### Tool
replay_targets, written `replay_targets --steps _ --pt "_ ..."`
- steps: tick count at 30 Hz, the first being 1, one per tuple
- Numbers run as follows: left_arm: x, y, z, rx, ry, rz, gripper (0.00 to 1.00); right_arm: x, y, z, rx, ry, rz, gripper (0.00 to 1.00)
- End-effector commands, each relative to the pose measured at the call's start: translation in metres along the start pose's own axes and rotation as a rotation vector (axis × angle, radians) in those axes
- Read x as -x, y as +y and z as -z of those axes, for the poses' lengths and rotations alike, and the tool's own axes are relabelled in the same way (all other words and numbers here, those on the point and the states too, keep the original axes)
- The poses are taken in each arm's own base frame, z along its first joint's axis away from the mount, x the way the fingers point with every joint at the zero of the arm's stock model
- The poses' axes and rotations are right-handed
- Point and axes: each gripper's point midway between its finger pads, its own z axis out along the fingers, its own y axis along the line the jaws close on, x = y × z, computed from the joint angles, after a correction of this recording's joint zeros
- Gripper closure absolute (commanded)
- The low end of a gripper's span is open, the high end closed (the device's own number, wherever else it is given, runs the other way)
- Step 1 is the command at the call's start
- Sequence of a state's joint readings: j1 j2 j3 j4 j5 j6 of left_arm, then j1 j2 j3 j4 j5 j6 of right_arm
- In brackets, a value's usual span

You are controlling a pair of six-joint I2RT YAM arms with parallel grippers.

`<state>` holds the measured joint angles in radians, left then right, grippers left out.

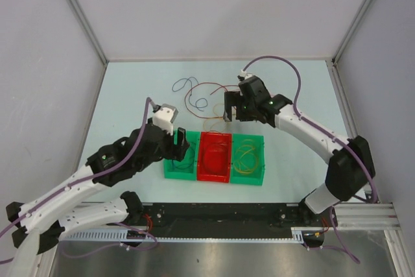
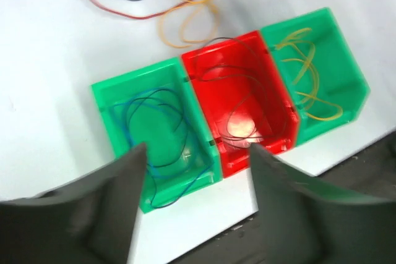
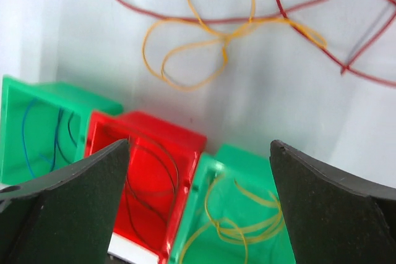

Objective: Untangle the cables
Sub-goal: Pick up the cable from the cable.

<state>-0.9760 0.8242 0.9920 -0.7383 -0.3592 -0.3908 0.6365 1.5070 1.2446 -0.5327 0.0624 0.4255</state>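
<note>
Loose cables lie tangled on the table behind three bins: a yellow-orange cable (image 3: 224, 40), a red cable (image 3: 185, 18) and a blue cable (image 1: 185, 84). In the left green bin (image 2: 102, 100) lies a blue cable (image 2: 127, 115). The red bin (image 2: 229, 38) holds a dark red cable (image 2: 235, 78), and the right green bin (image 2: 346, 60) a yellow cable (image 2: 306, 72). My left gripper (image 2: 197, 153) hangs open over the near rim of the left green bin, holding nothing. My right gripper (image 3: 199, 144) is open and empty above the far edge of the bins, just short of the loose tangle.
The three bins stand side by side near the table's front edge (image 1: 214, 186), with a black rail (image 1: 220, 215) just in front. Grey walls enclose the table on the left, back and right. The right arm (image 1: 311, 131) reaches in from the right.
</note>
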Motion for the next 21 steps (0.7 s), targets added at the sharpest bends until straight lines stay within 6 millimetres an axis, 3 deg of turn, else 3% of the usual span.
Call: replay_targets --steps 1,3,4,5,7,8,15,21 --pt "-0.017 0.038 0.013 0.148 0.030 -0.034 0.19 0.035 0.007 -0.017 -0.018 -0.035 0.012 0.00" --pt "-0.020 0.040 0.017 0.147 0.023 -0.024 0.10 0.031 -0.003 -0.040 -0.069 0.009 0.016 0.00" --pt "-0.021 0.041 0.020 0.147 0.028 -0.008 0.09 0.037 -0.001 -0.043 -0.069 0.010 0.019 0.00" --pt "-0.022 0.039 0.022 0.131 0.029 -0.002 0.07 0.032 -0.008 -0.060 -0.089 0.050 0.020 0.03" --pt "-0.022 0.037 0.027 0.108 0.014 0.018 0.06 0.040 -0.008 -0.069 -0.102 0.066 0.032 0.05" --pt "-0.021 0.038 0.028 0.103 -0.001 0.029 0.06 0.029 -0.015 -0.087 -0.133 0.112 0.040 0.10" --pt "-0.015 0.038 0.031 0.069 -0.099 0.074 0.05 0.031 -0.034 -0.122 -0.226 0.166 0.078 0.25" --pt "-0.021 0.040 0.022 0.089 -0.089 0.056 0.05 0.027 -0.041 -0.140 -0.231 0.184 0.101 0.29"
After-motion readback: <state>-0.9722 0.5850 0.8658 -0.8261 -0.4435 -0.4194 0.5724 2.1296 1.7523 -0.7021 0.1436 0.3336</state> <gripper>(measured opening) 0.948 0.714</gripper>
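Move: The yellow cable's crossing over the red one lies some 10 cm straight ahead of the right hand and about 15 cm below it. The near end of the blue cable is roughly 13 cm ahead and 8 cm left of that hand; the red bin's middle is 9 cm back and 4 cm left, the yellow-filled green bin's 10 cm back and 6 cm right. From the left hand, the yellow crossing lies about 24 cm ahead, 12 cm right and 23 cm below. Towards the yellow cable's crossing the right hand reaches about 10 cm forward, level at first, then sinking as much again, tilting roughly 20 degrees to point more steeply down while its wide-open fingers narrow partway. The empty left hand slides about 5 cm left over the left green bin and slightly back, its fingers opening wider. ##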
